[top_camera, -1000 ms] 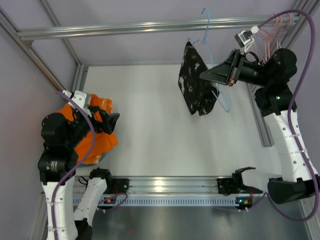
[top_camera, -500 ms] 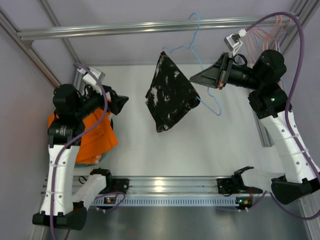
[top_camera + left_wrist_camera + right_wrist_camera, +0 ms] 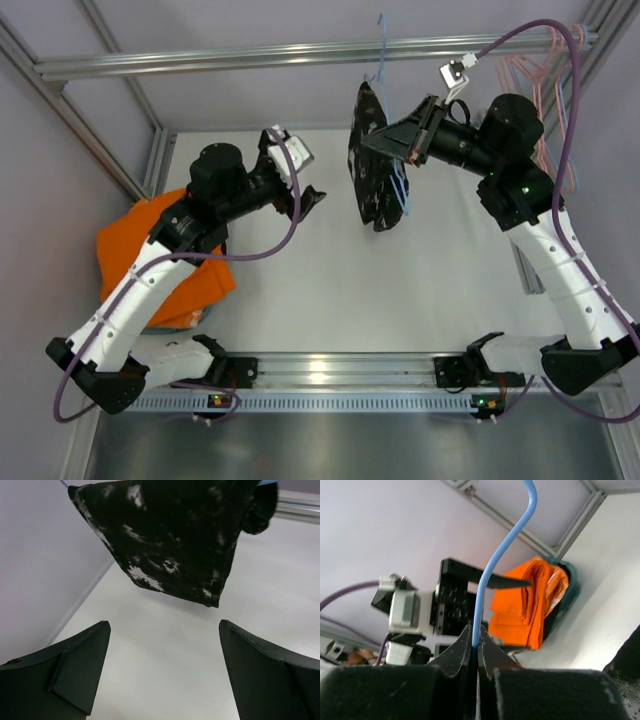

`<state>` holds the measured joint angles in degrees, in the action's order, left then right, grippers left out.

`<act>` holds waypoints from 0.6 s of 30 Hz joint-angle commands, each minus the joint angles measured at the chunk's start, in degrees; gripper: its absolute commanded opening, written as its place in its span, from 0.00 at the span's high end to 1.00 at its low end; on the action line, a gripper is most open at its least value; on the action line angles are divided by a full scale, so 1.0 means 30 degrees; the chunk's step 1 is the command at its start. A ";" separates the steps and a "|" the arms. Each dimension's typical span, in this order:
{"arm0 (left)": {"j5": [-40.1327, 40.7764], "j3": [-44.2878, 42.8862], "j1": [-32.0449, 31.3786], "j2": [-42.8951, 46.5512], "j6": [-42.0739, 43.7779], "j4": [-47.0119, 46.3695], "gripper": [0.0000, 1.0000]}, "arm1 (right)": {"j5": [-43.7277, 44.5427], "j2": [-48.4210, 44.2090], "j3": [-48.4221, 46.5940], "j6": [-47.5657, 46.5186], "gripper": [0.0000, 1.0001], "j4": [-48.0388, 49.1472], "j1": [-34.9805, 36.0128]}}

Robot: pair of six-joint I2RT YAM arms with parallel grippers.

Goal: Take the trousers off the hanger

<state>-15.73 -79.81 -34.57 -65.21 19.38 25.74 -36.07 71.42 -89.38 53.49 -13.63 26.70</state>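
Observation:
The black, white-speckled trousers (image 3: 373, 160) hang on the light blue hanger (image 3: 381, 45), held in the air at the back middle. My right gripper (image 3: 372, 143) is shut on the hanger's sloping wire shoulder (image 3: 492, 570), its tips (image 3: 475, 642) pinched around it. A corner of the trousers shows at the lower right of the right wrist view (image 3: 627, 665). My left gripper (image 3: 305, 195) is open and empty, just left of the trousers and apart from them. In the left wrist view the trousers (image 3: 175, 535) hang above and beyond the open gripper (image 3: 164, 630).
A bright orange garment (image 3: 160, 260) lies in a dark bin at the left; it also shows in the right wrist view (image 3: 530, 605). Pink hangers (image 3: 530, 80) hang at the back right. An aluminium rail (image 3: 250, 57) crosses the back, with frame posts at both sides.
My left arm has risen from the orange garment and swung right towards the trousers. My right gripper has swung the hanger about, and the trousers now hang edge-on.

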 commanded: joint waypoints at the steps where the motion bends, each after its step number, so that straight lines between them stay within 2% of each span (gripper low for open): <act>1: 0.2161 0.0001 -0.1803 -0.0177 0.0483 -0.2744 0.04 | 0.2877 -0.1042 -0.1875 -0.1543 1.00 0.3371 0.0592; 8: 0.7229 0.1815 -0.7190 -0.0850 0.0279 -0.6697 0.04 | 0.5342 -0.1277 -0.2021 -0.0754 1.00 0.3605 0.0915; 12: 0.9515 0.3951 -0.8746 -0.1202 0.0777 -0.9979 0.04 | 0.5755 -0.1393 -0.2576 -0.0401 1.00 0.3254 0.0944; 16: 1.2879 0.4426 -0.9542 -0.2691 0.0837 -1.2384 0.05 | 0.5873 -0.1481 -0.3105 -0.0166 1.00 0.2961 0.1062; 18: 1.3210 0.4280 -0.9542 -0.3251 0.0661 -1.3320 0.06 | 0.5931 -0.1598 -0.3252 0.0068 1.00 0.2931 0.1091</act>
<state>16.23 -66.76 -62.83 -73.67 21.19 -2.42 -20.03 71.18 -93.10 55.46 -16.62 28.80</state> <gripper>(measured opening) 0.946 0.019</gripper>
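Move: The trousers hang from the hanger, their middle about 12 cm to the right of the open left gripper, 6 cm farther out and some 4 cm higher. The hanger's near end is roughly 17 cm to that gripper's right, level with it in reach and 6 cm up. The closed right gripper still pinches the hanger's wire; from it the trousers' middle is about 8 cm below and 3 cm nearer the base. Bring the left gripper about 12 cm to the right towards the near, lower part of the trousers, easing back a little and then sinking some 5 cm, fingers wide open and tipping slightly up. With the right, keep the hanger's wire pinched, carry it about 3 cm forward while turning clockwise some 15 degrees, then lift it slightly. ##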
